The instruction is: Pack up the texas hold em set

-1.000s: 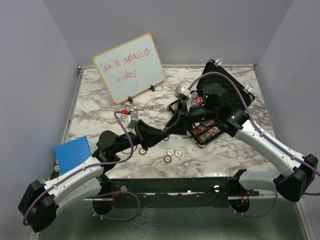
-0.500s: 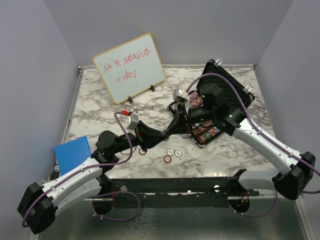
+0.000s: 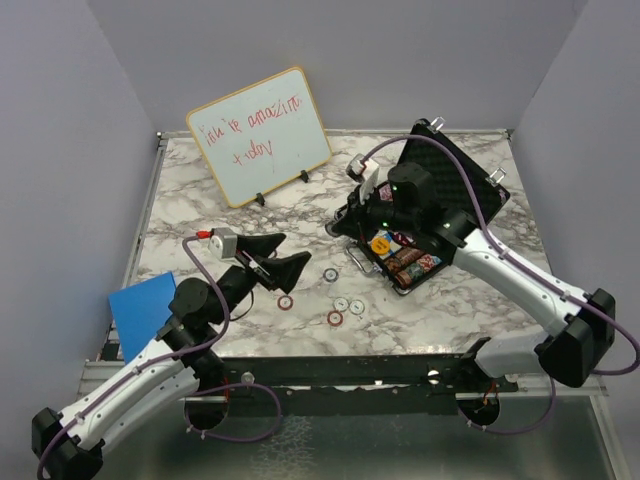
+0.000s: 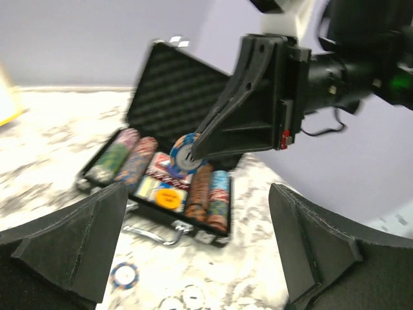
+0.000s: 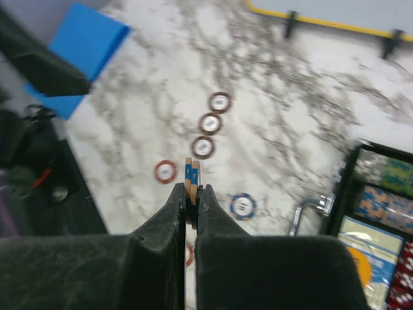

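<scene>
The black briefcase lies open at the right back, with rows of multicoloured poker chips, red card decks and the orange-yellow disc in its foam. My right gripper hangs over the case's left edge. It is shut on two blue-edged chips held on edge, also seen in the left wrist view. My left gripper is open and empty, above the table left of the case. Several loose chips lie on the marble in front of the case, one blue. The dice are not visible.
A wood-framed whiteboard with red writing stands at the back left. A blue box sits at the near left edge. The case's silver handle sticks out toward the loose chips. Grey walls close in on three sides.
My left arm has pulled back from the case toward the near left, jaws open. My right gripper has shifted up and left at the case. A blue chip now shows on the marble.
</scene>
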Tool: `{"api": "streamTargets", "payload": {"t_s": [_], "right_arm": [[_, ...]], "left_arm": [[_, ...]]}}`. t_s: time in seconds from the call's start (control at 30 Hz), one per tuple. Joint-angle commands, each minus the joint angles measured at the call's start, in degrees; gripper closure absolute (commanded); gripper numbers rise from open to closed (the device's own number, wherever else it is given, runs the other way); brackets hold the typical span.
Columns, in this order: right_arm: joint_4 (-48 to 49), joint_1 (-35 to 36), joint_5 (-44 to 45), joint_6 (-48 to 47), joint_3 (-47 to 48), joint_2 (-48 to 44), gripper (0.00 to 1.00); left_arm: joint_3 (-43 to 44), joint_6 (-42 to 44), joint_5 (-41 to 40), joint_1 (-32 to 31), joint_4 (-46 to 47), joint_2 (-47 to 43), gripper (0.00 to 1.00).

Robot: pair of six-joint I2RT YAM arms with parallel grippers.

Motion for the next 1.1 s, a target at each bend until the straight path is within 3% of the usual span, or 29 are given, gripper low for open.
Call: {"api": "streamTargets", "payload": {"t_s": [0.0, 0.1, 0.27, 0.43, 1.07], "right_arm": [[-2.4, -1.2, 24.2, 2.6, 3.3, 7.6, 1.00], [-4.8, -4.1, 29.1, 1.7, 5.4, 12.7, 1.00], [-5.2, -7.7, 26.0, -3.4, 7.5, 20.1, 0.99], [-7.6, -7.8, 27.5, -5.7, 10.9, 26.6, 1.00], [-10.2, -8.2, 27.6, -7.0, 16.0, 36.1, 0.99]], "left_arm": [[3.6, -0.3, -22.2, -0.1, -18.7, -2.9, 0.01], [6.2, -0.8, -28.4, -0.1, -26.0, -3.5, 0.01], [7.3, -1.4, -32.4, -0.1, -29.7, -3.5, 0.01], [7.0, -1.4, -32.7, -0.1, -29.3, -2.5, 0.01], [6.3, -0.7, -29.4, -0.1, -26.9, -2.9, 0.01]]}}
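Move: The free end of the blue-and-tan chip row in the case, where the held chips are bound, lies about 15 cm ahead, 7 cm right and 20 cm below the right hand. The grey chips sit some 4 cm beyond this end and 2 cm left of it; the yellow disc is about 10 cm ahead and 13 cm right of the hand. From the left hand, the three dark-red chips lie about 13 cm ahead, 6 cm left and 27 cm down. The two blue-and-tan chips, still pinched in the right hand, are carried down and forward with some drift right, about 25 cm in all, to the free end of their row, fast then easing while still sinking; the fingers tip about 30 degrees more steeply down. The left hand, staying open, swings left, down and forward towards the dark-red chips, turning 30 degrees counter-clockwise, then holds above the table. ##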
